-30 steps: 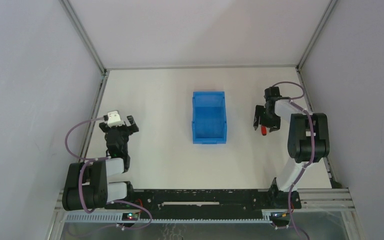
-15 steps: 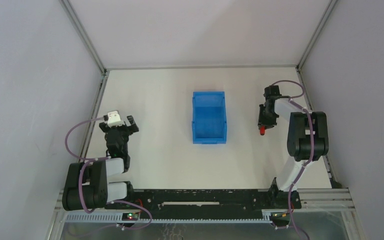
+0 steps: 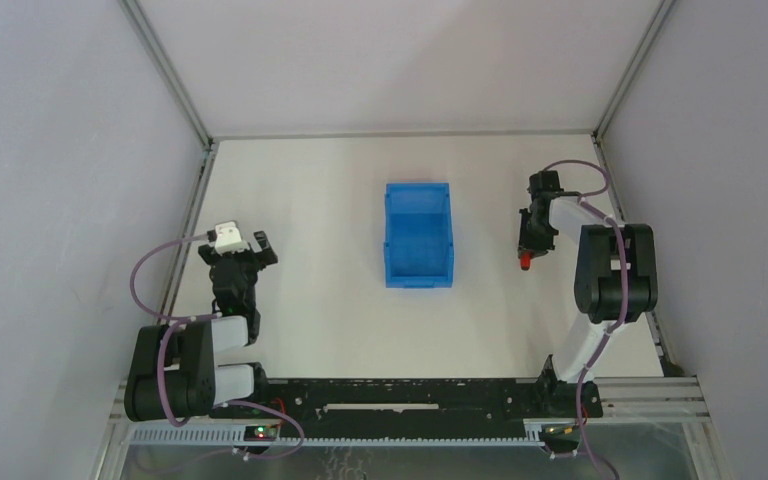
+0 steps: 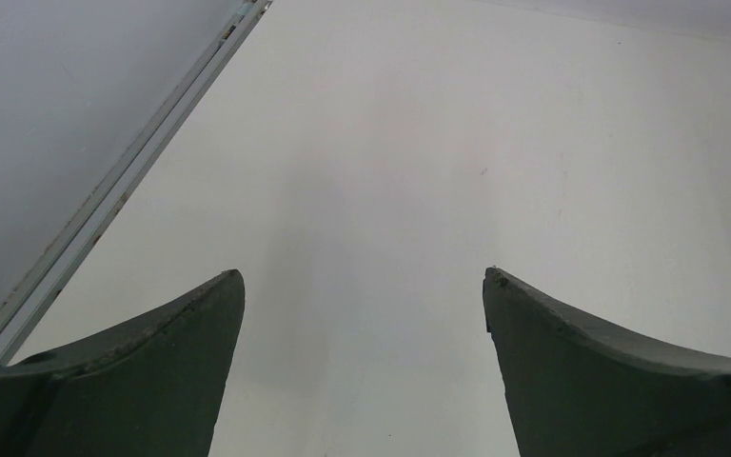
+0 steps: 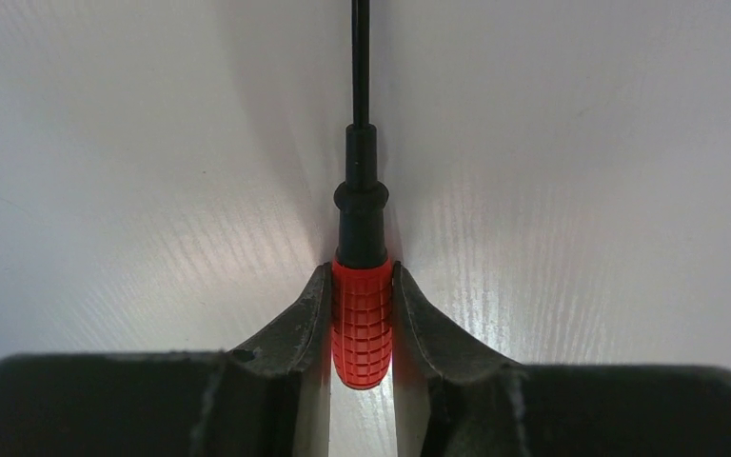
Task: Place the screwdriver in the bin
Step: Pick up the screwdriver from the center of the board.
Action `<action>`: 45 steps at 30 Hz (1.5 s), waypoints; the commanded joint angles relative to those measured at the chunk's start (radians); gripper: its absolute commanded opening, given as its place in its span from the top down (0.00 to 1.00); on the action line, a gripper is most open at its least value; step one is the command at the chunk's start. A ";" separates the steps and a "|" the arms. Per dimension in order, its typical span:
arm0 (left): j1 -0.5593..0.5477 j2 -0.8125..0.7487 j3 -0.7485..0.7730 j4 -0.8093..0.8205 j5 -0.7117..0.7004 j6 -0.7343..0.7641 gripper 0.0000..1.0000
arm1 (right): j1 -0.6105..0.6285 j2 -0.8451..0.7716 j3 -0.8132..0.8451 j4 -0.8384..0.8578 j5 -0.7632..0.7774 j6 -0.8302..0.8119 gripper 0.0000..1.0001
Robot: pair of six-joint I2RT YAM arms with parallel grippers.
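The screwdriver (image 5: 362, 319) has a short red ribbed handle and a thin black shaft that runs up out of the right wrist view. My right gripper (image 5: 362, 278) is shut on the red handle, low over the white table. In the top view the right gripper (image 3: 529, 252) is to the right of the bin, with the red handle end (image 3: 525, 261) showing below it. The bright blue open-topped bin (image 3: 418, 247) stands at the table's middle. My left gripper (image 3: 243, 249) is open and empty at the left, far from the bin; its fingers (image 4: 152, 371) frame bare table.
A metal frame rail (image 3: 188, 245) runs along the table's left edge close to the left gripper. Grey walls enclose the table on the left, right and back. A black rail (image 3: 400, 395) with the arm bases runs along the near edge.
The right gripper's fingers have closed from spread apart to shut on the screwdriver's red handle. The left arm has not moved.
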 commanded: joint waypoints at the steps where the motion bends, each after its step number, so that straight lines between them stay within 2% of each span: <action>1: -0.006 -0.012 0.042 0.031 -0.008 0.016 0.00 | -0.011 -0.066 0.007 0.010 0.064 -0.008 0.96; 23: -0.006 -0.012 0.042 0.032 -0.007 0.016 0.00 | -0.007 -0.338 0.061 -0.139 0.023 0.006 0.96; 30: -0.007 -0.012 0.043 0.032 -0.007 0.016 0.00 | 0.007 -0.453 0.081 -0.138 -0.106 0.023 0.95; 37: -0.006 -0.012 0.042 0.032 -0.006 0.017 0.00 | 0.111 -0.546 0.147 -0.137 -0.197 0.064 0.93; 45: -0.007 -0.012 0.042 0.032 -0.007 0.017 0.00 | 0.314 -0.549 0.323 -0.173 -0.080 0.108 0.92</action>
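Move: The right hand's shut fingers already hold the screwdriver by its red handle, down at the table, with the tool's middle about 3 cm ahead of them and level sideways. The bin's middle lies some 24 cm to this hand's left, about 4 cm farther out and roughly 2 cm higher. From the idle left hand the bin is about 37 cm to the right, 5 cm ahead and 7 cm below. Almost straight up at first: the right hand lifts the screwdriver off the table, keeping its pinch on the red handle, then from about halfway also swings left, closing the sideways gap to the bin. It ends some 24 cm higher and 11 cm farther left, the wrist tilting the fingers forward about 30 degrees and turning somewhat counter-clockwise. ##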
